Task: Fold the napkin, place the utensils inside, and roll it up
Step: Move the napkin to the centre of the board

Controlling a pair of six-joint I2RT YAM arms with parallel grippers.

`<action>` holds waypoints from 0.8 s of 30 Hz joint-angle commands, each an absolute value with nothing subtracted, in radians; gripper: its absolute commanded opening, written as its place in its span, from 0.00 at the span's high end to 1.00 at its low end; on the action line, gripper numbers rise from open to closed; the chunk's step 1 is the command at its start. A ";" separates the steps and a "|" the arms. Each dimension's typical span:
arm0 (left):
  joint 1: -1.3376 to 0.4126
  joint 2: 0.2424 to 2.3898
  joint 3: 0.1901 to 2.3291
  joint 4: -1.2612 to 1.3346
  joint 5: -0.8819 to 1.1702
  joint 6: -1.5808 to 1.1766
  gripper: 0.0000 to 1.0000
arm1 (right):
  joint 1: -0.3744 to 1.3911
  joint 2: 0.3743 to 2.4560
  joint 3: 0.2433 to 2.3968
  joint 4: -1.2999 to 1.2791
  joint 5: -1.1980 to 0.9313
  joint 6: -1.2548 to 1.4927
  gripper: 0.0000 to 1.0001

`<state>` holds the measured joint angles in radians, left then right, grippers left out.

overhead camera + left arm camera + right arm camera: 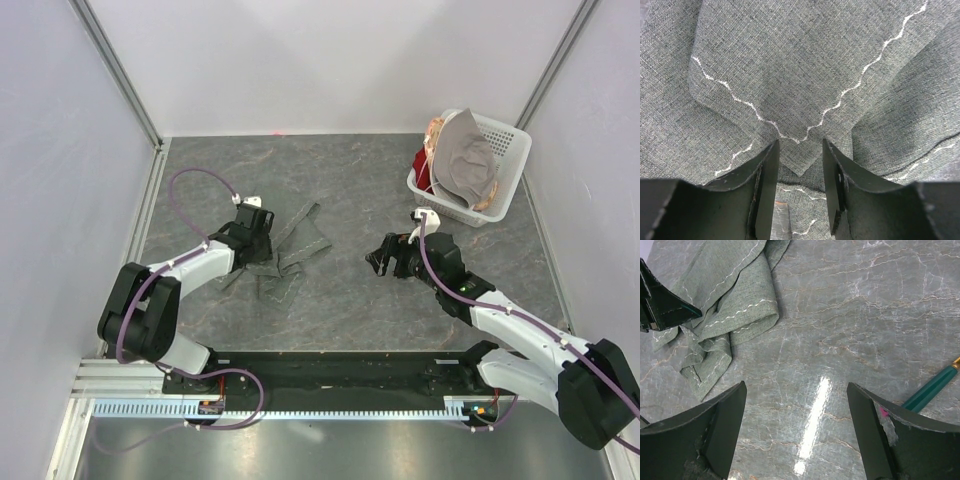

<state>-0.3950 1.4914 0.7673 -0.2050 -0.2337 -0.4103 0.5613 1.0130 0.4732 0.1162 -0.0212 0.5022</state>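
Observation:
The dark grey-green napkin (290,250) lies crumpled in overlapping folds left of the table's middle, its wavy light hem showing. My left gripper (262,238) is down on it, jaws partly apart. In the left wrist view a hemmed corner of the napkin (800,162) lies flat between the fingers (766,172), and nothing looks pinched. My right gripper (385,255) hovers wide open over bare table, to the right of the napkin (725,315). Of the utensils, only a slim teal handle (930,390) shows, beside the right gripper (797,430); its bowl is out of view.
A white basket (505,165) stands at the back right, holding a paler grey cloth (465,160) and something red. Grey walls enclose the marbled tabletop (340,170). The left gripper's black finger (662,307) shows at the right wrist view's left edge.

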 commanded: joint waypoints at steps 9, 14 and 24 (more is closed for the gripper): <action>-0.397 1.536 0.790 -0.264 -0.244 -0.436 0.53 | 0.572 1.011 0.468 0.150 -0.006 0.514 0.09; -0.396 1.546 0.798 -0.264 -0.238 -0.428 0.77 | 0.574 1.015 0.468 0.153 -0.006 0.514 0.09; -0.396 1.422 0.865 -0.334 -0.236 -0.419 0.98 | 0.580 1.092 0.523 0.138 -0.009 0.494 0.09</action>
<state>-0.3946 1.5230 0.7906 -0.2825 -0.2321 -0.4171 0.5686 1.0500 0.4736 0.1196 -0.0208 0.5022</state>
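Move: The napkin's folded-over corner lies just under my left hand, about 1 cm nearer my base and 2 cm down. The napkin's right corner reaches some 13 cm to the right and 6 ahead, its near flap about 8 cm back and 2 to the right, both at table height. The spoon lies about 33 cm right and 4 ahead. From my right hand the folded corner is roughly 25 cm left, 5 ahead and 11 down. I settle my left hand, half open, down about 1.5 cm and back towards my base by about 1 cm onto the folded corner, tipping the fingers about 5 degrees steeper. There I shut them, pinching the layered cloth between the fingertips, and with the grip made I just begin to rise, by half a centimetre. ##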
